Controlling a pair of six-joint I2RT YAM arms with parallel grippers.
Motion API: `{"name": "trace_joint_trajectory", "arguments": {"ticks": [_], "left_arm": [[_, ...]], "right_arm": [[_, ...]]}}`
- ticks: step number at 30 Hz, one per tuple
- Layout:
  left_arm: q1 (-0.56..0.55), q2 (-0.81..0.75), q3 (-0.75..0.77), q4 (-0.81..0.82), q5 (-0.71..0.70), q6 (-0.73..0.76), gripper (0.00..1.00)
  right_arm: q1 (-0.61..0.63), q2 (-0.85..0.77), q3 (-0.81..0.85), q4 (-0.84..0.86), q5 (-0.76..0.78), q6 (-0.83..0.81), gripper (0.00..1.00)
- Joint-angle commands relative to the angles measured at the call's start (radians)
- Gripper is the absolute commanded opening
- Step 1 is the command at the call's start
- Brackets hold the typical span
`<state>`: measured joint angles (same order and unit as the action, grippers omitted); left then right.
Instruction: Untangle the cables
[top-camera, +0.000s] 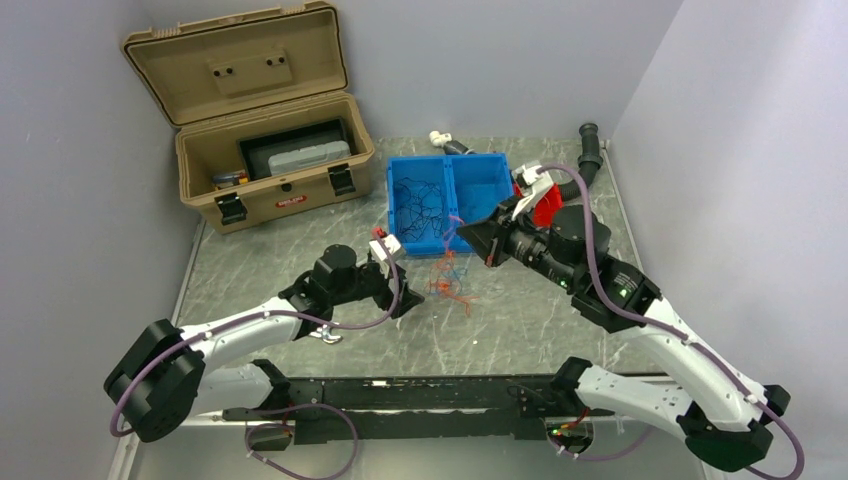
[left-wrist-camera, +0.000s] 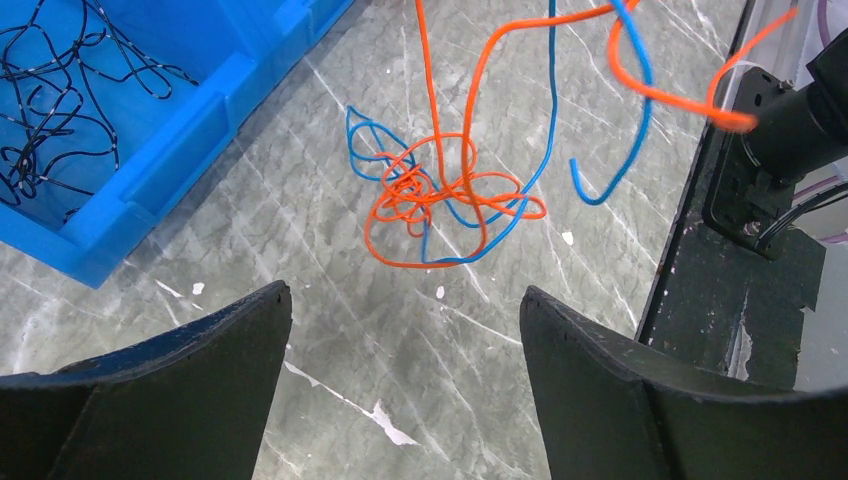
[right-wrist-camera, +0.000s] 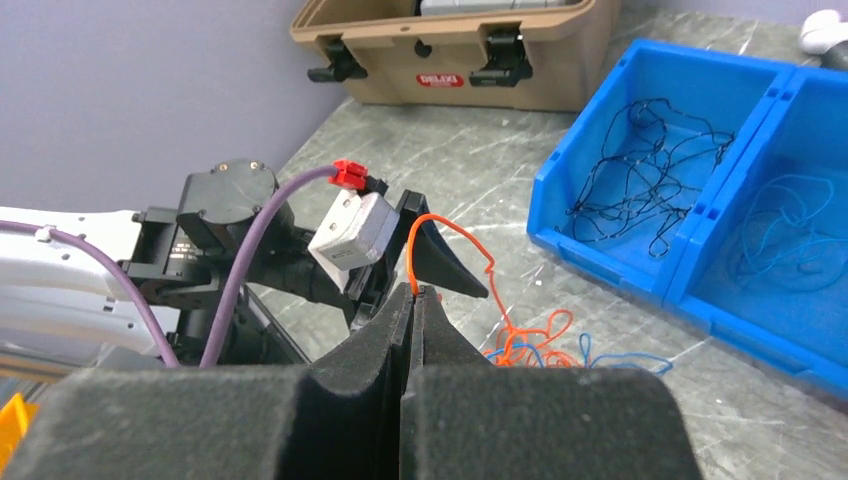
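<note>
A small tangle of orange and blue cables (top-camera: 450, 283) lies on the marble table just in front of the blue bin; in the left wrist view the tangle (left-wrist-camera: 440, 195) has strands rising off the table. My right gripper (right-wrist-camera: 413, 290) is shut on one orange cable (right-wrist-camera: 450, 230), which runs down to the tangle (right-wrist-camera: 530, 345). From above, the right gripper (top-camera: 470, 232) hovers over the bin's near edge. My left gripper (left-wrist-camera: 405, 295) stands open and empty, low over the table just short of the tangle, at its left (top-camera: 408, 300).
The blue two-part bin (top-camera: 450, 160) holds black cables (top-camera: 420, 200) in its left compartment and blue cables (right-wrist-camera: 790, 220) in its right. An open tan case (top-camera: 270, 150) stands at the back left. A black hose (top-camera: 590, 150) lies at the back right.
</note>
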<state>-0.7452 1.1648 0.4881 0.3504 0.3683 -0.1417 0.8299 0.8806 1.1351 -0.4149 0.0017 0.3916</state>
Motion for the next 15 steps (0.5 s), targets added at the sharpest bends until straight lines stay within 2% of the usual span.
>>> {"name": "trace_joint_trajectory", "arguments": {"ticks": [1,15], "left_arm": [[-0.003,-0.006,0.011,0.037,0.010,0.013,0.88],[-0.022,0.049,0.013,0.172,0.048,-0.010,0.83]], "right_arm": [[0.000,-0.051,0.035,0.099,0.037,-0.013,0.00],[0.001,-0.024,0.104,0.135,-0.040,0.007,0.00]]}}
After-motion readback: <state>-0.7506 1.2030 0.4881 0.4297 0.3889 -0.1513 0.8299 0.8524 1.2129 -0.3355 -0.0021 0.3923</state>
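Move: Roughly 28 cm beneath the right hand and about 4 cm farther out, neither left nor right of it, lies the orange and blue cable tangle whose strands run up to its shut fingers. The blue box's middle is some 20 cm ahead of that hand, 1 cm right and 27 cm below; the black cables lie about 7 cm left, 20 cm ahead and 29 cm below. From the left hand, the tangle is about 5 cm ahead, 8 cm right and 7 cm lower. Drawing the pinched strands on upward, the right hand climbs about 6 cm almost straight up, away from the tabletop and easing off at the end, while its wrist tips the fingers up some 10 degrees and they keep their shut grip. Low beside the tangle the left hand stays wide open, only edging about 1 cm to the right late on. ##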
